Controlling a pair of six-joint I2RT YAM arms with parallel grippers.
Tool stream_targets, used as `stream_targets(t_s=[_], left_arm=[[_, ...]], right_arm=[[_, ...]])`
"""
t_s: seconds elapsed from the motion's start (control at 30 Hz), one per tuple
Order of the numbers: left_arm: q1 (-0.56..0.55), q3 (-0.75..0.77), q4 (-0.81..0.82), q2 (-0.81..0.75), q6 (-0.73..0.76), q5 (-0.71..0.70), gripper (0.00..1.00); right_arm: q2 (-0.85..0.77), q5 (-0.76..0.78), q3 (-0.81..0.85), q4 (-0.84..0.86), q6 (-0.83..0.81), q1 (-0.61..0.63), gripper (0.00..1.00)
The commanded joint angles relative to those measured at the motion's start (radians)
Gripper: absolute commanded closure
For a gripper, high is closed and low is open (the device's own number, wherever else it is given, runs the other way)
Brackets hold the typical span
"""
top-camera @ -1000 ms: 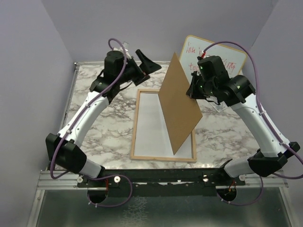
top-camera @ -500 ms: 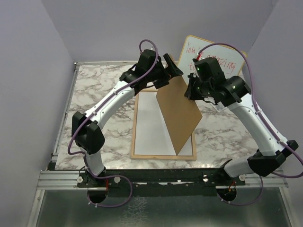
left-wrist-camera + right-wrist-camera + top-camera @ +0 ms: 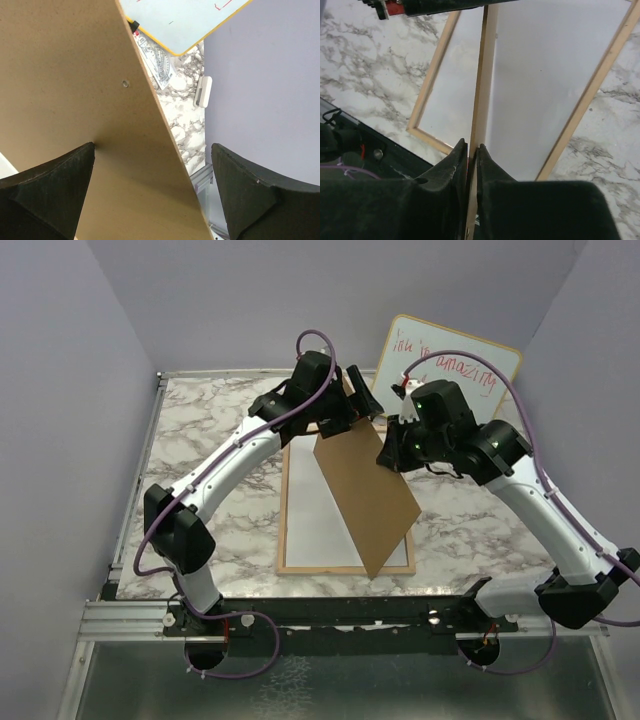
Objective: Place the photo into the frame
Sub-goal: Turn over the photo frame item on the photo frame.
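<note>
The frame [image 3: 286, 502] lies flat on the marble table, light wood rails round a white inside [image 3: 545, 75]. No printed face of the photo shows in any view. A plain brown backing board [image 3: 366, 490] is held tilted in the air over the frame. My right gripper [image 3: 391, 452] is shut on the board's right edge [image 3: 482, 90], the fingers pinching it thin [image 3: 472, 146]. My left gripper [image 3: 362, 390] is open and straddles the board's top corner. In the left wrist view the board [image 3: 75, 75] runs between the wide-apart fingers [image 3: 150, 200], the left one against its face.
A wood-rimmed whiteboard [image 3: 450, 365] with red writing leans against the back wall, right behind both grippers. A clear ruler-like piece [image 3: 157, 65] and a small white block [image 3: 202, 91] lie on the marble by the right wall.
The left arm swung from the back left over to the board's top corner. The board has tipped lower over the frame, and the right gripper has shifted left and down with it.
</note>
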Motion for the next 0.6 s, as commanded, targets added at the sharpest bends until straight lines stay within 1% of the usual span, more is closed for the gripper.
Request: stream_targets(t_s=[0.0, 0.23, 0.3, 0.43, 0.57], left_arm=[[-0.010, 0.007, -0.056, -0.041, 0.042, -0.057, 0.01], [-0.023, 0.003, -0.112, -0.030, 0.058, -0.069, 0.01], [-0.024, -0.005, -0.124, -0.045, 0.062, -0.089, 0.01], [-0.024, -0.030, -0.146, -0.083, 0.071, -0.120, 0.01], [-0.024, -0.040, -0.168, -0.103, 0.078, -0.127, 0.01]], right_arm=[[-0.039, -0.145, -0.016, 0.065, -0.043, 0.015, 0.84], [-0.042, -0.208, -0.064, 0.094, -0.060, 0.050, 0.77], [-0.057, -0.234, -0.086, 0.115, -0.061, 0.051, 0.71], [-0.103, -0.312, -0.133, 0.181, -0.049, 0.051, 0.53], [-0.130, -0.432, -0.172, 0.258, -0.032, 0.051, 0.43]])
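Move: The brown board hangs steeply tilted, its upper right edge in the right fingers; its middle lies about 4 cm back, 5 cm left and 10 cm below the right hand. From the wide-open left hand at its far end, that middle is some 15 cm back, level sideways and 10 cm below. The photo frame lies on the table, centred roughly 5 cm back, 7 cm left and 25 cm below the right hand. Right hand opens halfway around the brown board's edge, moving back-left some 6 cm; open left hand eases left. ##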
